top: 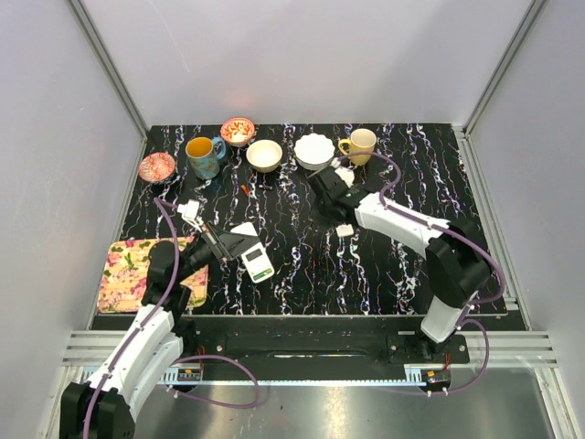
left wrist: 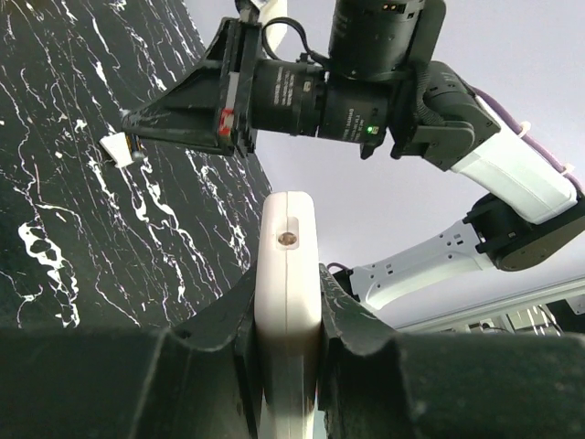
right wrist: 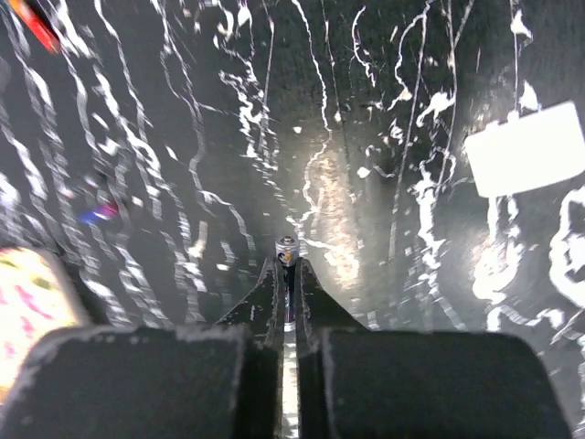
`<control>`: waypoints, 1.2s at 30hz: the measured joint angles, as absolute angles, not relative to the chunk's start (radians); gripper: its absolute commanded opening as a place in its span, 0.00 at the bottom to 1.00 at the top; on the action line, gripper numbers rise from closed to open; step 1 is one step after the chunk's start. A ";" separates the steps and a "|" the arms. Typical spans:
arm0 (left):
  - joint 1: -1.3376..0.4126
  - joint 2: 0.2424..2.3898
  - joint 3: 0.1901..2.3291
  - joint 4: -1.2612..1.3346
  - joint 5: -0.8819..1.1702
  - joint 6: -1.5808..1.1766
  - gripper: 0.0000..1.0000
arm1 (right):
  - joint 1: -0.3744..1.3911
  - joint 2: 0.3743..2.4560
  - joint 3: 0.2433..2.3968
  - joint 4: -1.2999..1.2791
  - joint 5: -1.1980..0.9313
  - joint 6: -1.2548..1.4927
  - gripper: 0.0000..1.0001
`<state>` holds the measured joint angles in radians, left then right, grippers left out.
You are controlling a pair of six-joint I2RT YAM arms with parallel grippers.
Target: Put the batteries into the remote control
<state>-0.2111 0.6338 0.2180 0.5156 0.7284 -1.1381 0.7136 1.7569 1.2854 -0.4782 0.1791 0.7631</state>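
Observation:
My left gripper [top: 236, 247] is shut on the white remote control [top: 258, 263], high over the left of the table. In the left wrist view the remote control [left wrist: 288, 265] stands edge-on, clamped between both black fingers [left wrist: 210, 338]. My right gripper [top: 322, 183] hovers over the middle back of the table. Its jaws are shut on one of the batteries [right wrist: 287, 247], a slim cylinder whose metal end pokes out past the fingertips. A thin white panel [right wrist: 526, 149] lies flat on the table to the right of that gripper. A small white piece [top: 345, 230] lies under the right arm.
Along the back stand a red patterned dish [top: 156, 166], a blue mug [top: 203, 155], a red patterned bowl [top: 238, 130], a cream bowl [top: 264, 155], a white scalloped bowl [top: 314, 149] and a yellow cup [top: 359, 144]. A floral mat [top: 137, 265] lies front left. A small red piece [top: 245, 189] lies mid-table.

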 measured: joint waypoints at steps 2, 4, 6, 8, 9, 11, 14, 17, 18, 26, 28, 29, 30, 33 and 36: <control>-0.212 0.627 0.218 0.517 0.727 -1.145 0.00 | 0.714 1.737 1.309 -0.521 0.204 0.965 0.00; -0.218 0.623 0.218 0.517 0.724 -1.153 0.00 | 0.714 1.746 1.340 -0.591 0.228 1.164 0.00; -0.225 0.623 0.218 0.520 0.719 -1.162 0.00 | 0.714 1.775 1.359 -0.665 0.242 1.326 0.00; -0.231 0.624 0.218 0.524 0.714 -1.171 0.00 | 0.714 1.807 1.359 -0.724 0.244 1.462 0.00; -0.235 0.624 0.218 0.526 0.712 -1.174 0.00 | 0.714 1.825 1.355 -0.752 0.243 1.526 0.00; -0.242 0.624 0.218 0.526 0.707 -1.179 0.00 | 0.714 1.860 1.352 -0.809 0.242 1.636 0.00; -0.249 0.624 0.218 0.525 0.703 -1.179 0.00 | 0.714 1.900 1.361 -0.883 0.244 1.739 0.00; -0.258 0.624 0.218 0.524 0.701 -1.179 0.00 | 0.714 1.951 1.416 -0.972 0.244 1.790 0.02; -0.260 0.624 0.218 0.524 0.701 -1.179 0.00 | 0.714 1.967 1.439 -0.992 0.244 1.796 0.02; -0.268 0.624 0.220 0.505 0.702 -1.167 0.00 | 0.715 2.029 1.483 -1.040 0.227 1.796 0.25; -0.268 0.624 0.220 0.503 0.702 -1.160 0.00 | 0.715 2.042 1.482 -1.042 0.218 1.793 0.28; -0.268 0.624 0.220 0.503 0.702 -1.159 0.00 | 0.715 2.046 1.480 -1.042 0.216 1.792 0.29; -0.268 0.624 0.220 0.502 0.702 -1.156 0.00 | 0.715 2.047 1.480 -1.042 0.215 1.788 0.31; -0.268 0.624 0.220 0.502 0.702 -1.155 0.00 | 0.715 2.047 1.480 -1.041 0.215 1.775 0.35; -0.269 0.624 0.221 0.501 0.702 -1.151 0.00 | 0.715 2.046 1.480 -1.037 0.219 1.739 0.41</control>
<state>-0.2691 0.6235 0.2207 0.5007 0.7025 -1.1511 0.7155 2.0460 1.4796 -1.0374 0.2192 1.7393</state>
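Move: The battery is already pinched in the right fingertips, clear of the table. The bare patch where it goes lies about 5 cm back, 3 cm right and 8 cm below that hand. The white cover lies some 3 cm ahead, 8 cm right and 9 cm below, and the left hand's remote is roughly 13 cm back, 13 cm left and 11 cm above. From the left hand the patch is about 7 cm ahead, 17 cm right and 21 cm below. The battery, still gripped by the right fingers, goes up a touch more, then down about 10 cm to the table, drawing back some 5 cm and slightly right. On the way the hand turns clockwise by around 55 degrees and its slanted fingers come to point straight down. Near the table they open about a third and let the battery go. ##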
